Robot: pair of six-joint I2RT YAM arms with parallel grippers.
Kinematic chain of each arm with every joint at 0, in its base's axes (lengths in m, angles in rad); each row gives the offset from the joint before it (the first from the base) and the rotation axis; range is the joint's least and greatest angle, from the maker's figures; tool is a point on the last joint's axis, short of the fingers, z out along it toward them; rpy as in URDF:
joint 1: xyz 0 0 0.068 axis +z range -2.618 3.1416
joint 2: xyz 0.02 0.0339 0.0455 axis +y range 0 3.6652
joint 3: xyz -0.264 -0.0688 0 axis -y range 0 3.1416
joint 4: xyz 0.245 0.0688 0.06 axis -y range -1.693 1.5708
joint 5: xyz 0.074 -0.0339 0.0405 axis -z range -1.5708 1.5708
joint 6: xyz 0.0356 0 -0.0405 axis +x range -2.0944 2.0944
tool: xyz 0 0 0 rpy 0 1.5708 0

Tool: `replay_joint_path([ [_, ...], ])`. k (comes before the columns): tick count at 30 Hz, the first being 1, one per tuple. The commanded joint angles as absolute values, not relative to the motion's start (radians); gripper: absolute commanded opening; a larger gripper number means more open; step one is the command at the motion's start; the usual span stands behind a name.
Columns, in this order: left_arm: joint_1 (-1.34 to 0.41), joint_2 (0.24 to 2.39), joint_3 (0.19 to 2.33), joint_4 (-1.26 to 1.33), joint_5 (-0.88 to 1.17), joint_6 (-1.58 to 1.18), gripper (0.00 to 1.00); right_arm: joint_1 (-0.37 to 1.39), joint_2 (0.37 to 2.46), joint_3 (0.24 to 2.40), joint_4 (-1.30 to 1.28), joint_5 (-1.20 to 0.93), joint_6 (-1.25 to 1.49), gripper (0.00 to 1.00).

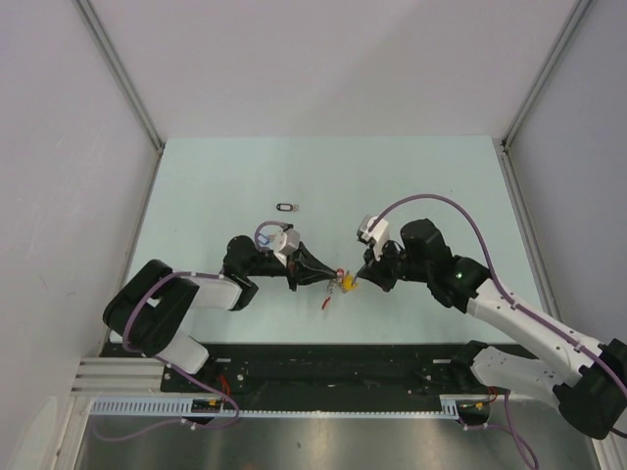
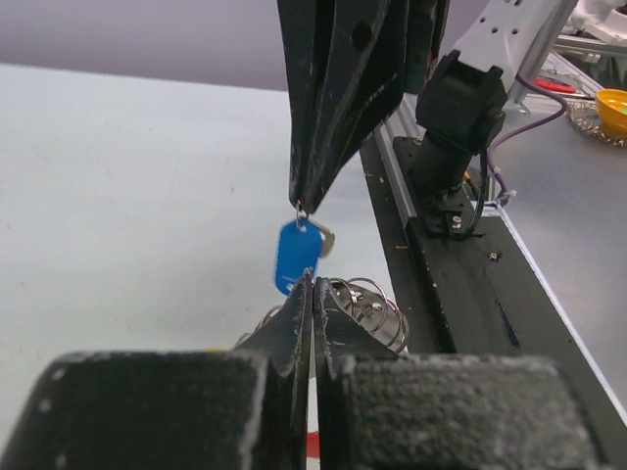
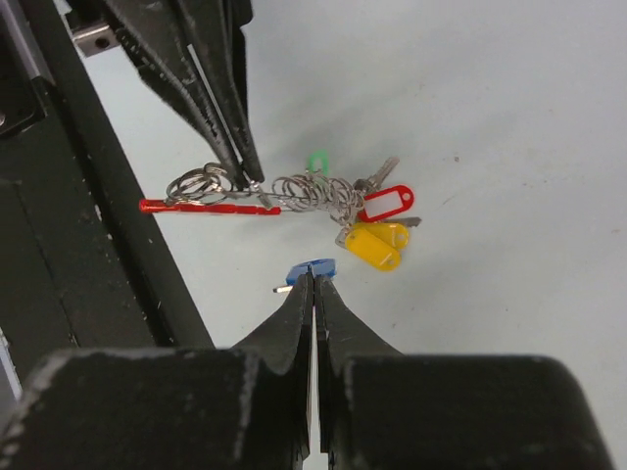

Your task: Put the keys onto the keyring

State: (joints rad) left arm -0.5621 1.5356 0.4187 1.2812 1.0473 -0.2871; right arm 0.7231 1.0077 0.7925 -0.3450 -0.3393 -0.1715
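Observation:
The keyring (image 3: 294, 191) is a coil of thin metal rings with silver keys with green, red and yellow tags (image 3: 374, 245). My left gripper (image 1: 328, 278) is shut on it at the rings, holding it well above the table. In the left wrist view, the rings (image 2: 374, 305) show behind the closed tips of the left gripper (image 2: 313, 282). My right gripper (image 3: 313, 278) is shut on a blue-tagged key (image 3: 312, 267), held just to the right of the ring. The blue tag also shows in the left wrist view (image 2: 296, 255). A black-tagged key (image 1: 286, 207) lies alone on the table, further back.
The black mounting rail (image 1: 343, 362) runs along the table's near edge, just below both grippers. The right arm's base (image 2: 456, 127) stands on it. Grey walls close the table (image 1: 392, 176) at the left, right and back.

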Motion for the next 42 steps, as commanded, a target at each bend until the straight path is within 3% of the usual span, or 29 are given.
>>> replay_joint_path([
  [1,-0.555,1.450,0.469,1.569,1.112,-0.256,0.00,0.747,0.957,0.841,-0.377,-0.367,-0.239,0.00],
  [17,-0.574,1.376,0.502,1.450,1.118,-0.252,0.00,0.848,0.902,0.865,-0.305,-0.292,-0.367,0.00],
  [27,-0.577,1.580,0.362,1.725,1.087,-0.408,0.00,0.879,0.991,0.858,-0.362,-0.296,-0.334,0.00],
  [42,-0.578,1.600,0.322,1.724,1.098,-0.382,0.01,0.900,1.035,0.773,-0.331,-0.348,-0.319,0.00],
])
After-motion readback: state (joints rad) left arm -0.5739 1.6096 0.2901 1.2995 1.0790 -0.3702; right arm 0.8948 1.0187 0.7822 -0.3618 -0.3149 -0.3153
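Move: The left gripper already holds the keyring by its coil, the plate's middle some 4 cm below it and 2 cm back, the red handle about 3 cm back, 2 cm left and 6 cm down. The blue key hanging from the right gripper lies some 5 cm to the left gripper's right, roughly level. Yellow tags hang about 3 cm ahead, 3 cm right and 6 cm below the left gripper. From the right gripper, the keyring is about 5 cm left, 2 cm back and 4 cm below. Flick the left gripper up about 6 cm, pause briefly, then drop it quickly some 12 cm while easing back, rolling the forward side of the hand down, and hold still there with the coil pinched. Meanwhile bring the right gripper, still gripping the blue key, back and a little left, rising first and sinking again, turning slightly counter-clockwise so the key hangs over the keyring's plate. ##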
